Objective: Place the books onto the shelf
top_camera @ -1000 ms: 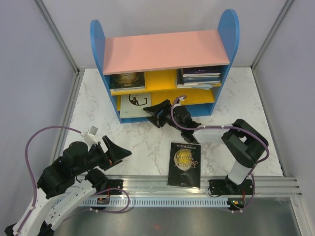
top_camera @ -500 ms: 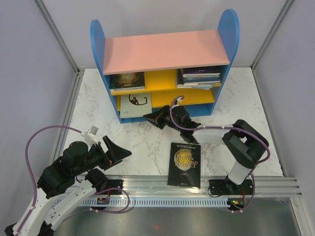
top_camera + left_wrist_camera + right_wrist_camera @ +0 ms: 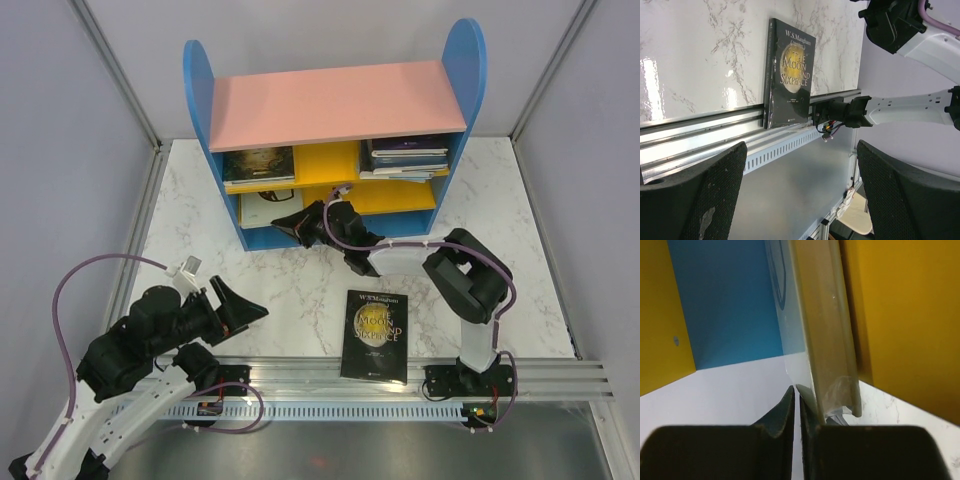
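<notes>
The shelf [image 3: 330, 100] stands at the back, with a green-gold book [image 3: 258, 163] and a stack of books [image 3: 405, 157] on its upper yellow board. A pale grey book [image 3: 262, 206] lies on the lower board. My right gripper [image 3: 287, 222] reaches into that compartment. In the right wrist view the right gripper [image 3: 796, 392] is shut with nothing between its tips, and the pale book's edge [image 3: 825, 335] rests against the outside of one finger. A black book [image 3: 375, 335] [image 3: 790, 70] lies flat near the table's front rail. My left gripper [image 3: 243, 308] [image 3: 800, 200] hangs open and empty to its left.
A metal rail [image 3: 300, 375] runs along the table's near edge, and the black book's lower end overlaps it. Grey walls [image 3: 60, 150] close in both sides. The right arm's base [image 3: 850, 111] and forearm [image 3: 905, 30] show in the left wrist view.
My right gripper has closed and moved left and forward into the lower shelf compartment, up against the pale grey book. The left arm and the black book have stayed still.
</notes>
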`<state>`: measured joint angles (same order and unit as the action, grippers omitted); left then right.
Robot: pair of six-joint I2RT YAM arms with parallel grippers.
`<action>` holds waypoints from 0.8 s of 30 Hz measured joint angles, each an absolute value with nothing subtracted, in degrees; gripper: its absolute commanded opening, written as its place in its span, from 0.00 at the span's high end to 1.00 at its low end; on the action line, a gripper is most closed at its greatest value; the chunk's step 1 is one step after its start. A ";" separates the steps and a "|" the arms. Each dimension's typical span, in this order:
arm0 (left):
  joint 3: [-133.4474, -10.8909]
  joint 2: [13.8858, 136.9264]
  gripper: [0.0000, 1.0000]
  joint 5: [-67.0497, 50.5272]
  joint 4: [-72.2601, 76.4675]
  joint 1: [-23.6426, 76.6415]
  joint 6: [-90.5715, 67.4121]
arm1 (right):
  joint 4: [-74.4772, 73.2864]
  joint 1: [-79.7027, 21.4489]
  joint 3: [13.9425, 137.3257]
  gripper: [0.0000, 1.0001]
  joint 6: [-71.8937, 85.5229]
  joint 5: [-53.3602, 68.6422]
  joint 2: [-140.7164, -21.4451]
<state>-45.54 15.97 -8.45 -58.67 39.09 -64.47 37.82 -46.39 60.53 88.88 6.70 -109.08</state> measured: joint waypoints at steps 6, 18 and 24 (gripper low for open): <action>-46.11 18.17 0.09 -8.47 -58.70 39.09 -63.51 | 39.22 -46.78 62.02 0.84 89.32 6.96 -110.63; -42.54 21.17 0.09 -10.41 -55.72 39.09 -61.28 | 22.06 -47.16 44.10 0.33 79.75 8.73 -82.98; -32.53 25.67 0.12 -15.64 -48.01 39.09 -61.28 | -9.41 -47.22 43.42 0.26 71.16 -0.32 -57.39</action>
<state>-32.53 25.67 -15.64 -48.01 39.09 -61.28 -9.41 -47.22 43.42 71.16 -0.32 -57.39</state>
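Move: Back and to the right of the right hand lies its next book, the black Moon and Sixpence: about 22 cm back, 20 cm right and 16 cm below. The white book on the lower shelf has its middle roughly 8 cm ahead of that hand and 3 cm left, at about its height; the left book stack is above, some 8 cm ahead, 6 cm left and 12 cm up. From the left hand the black book is about 25 cm right, 3 cm ahead and 21 cm below. Coming free of the white book's front edge after a last small nudge of about 1 cm leftward, the right hand sweeps right and back, some 16 and 12 cm, rising about 5 cm late on, towards the black book; its shut fingers open most of the way and tip down about 20 degrees. The open left hand sinks about 8 cm and shifts 3 cm right towards the same book, tipping down a little. ##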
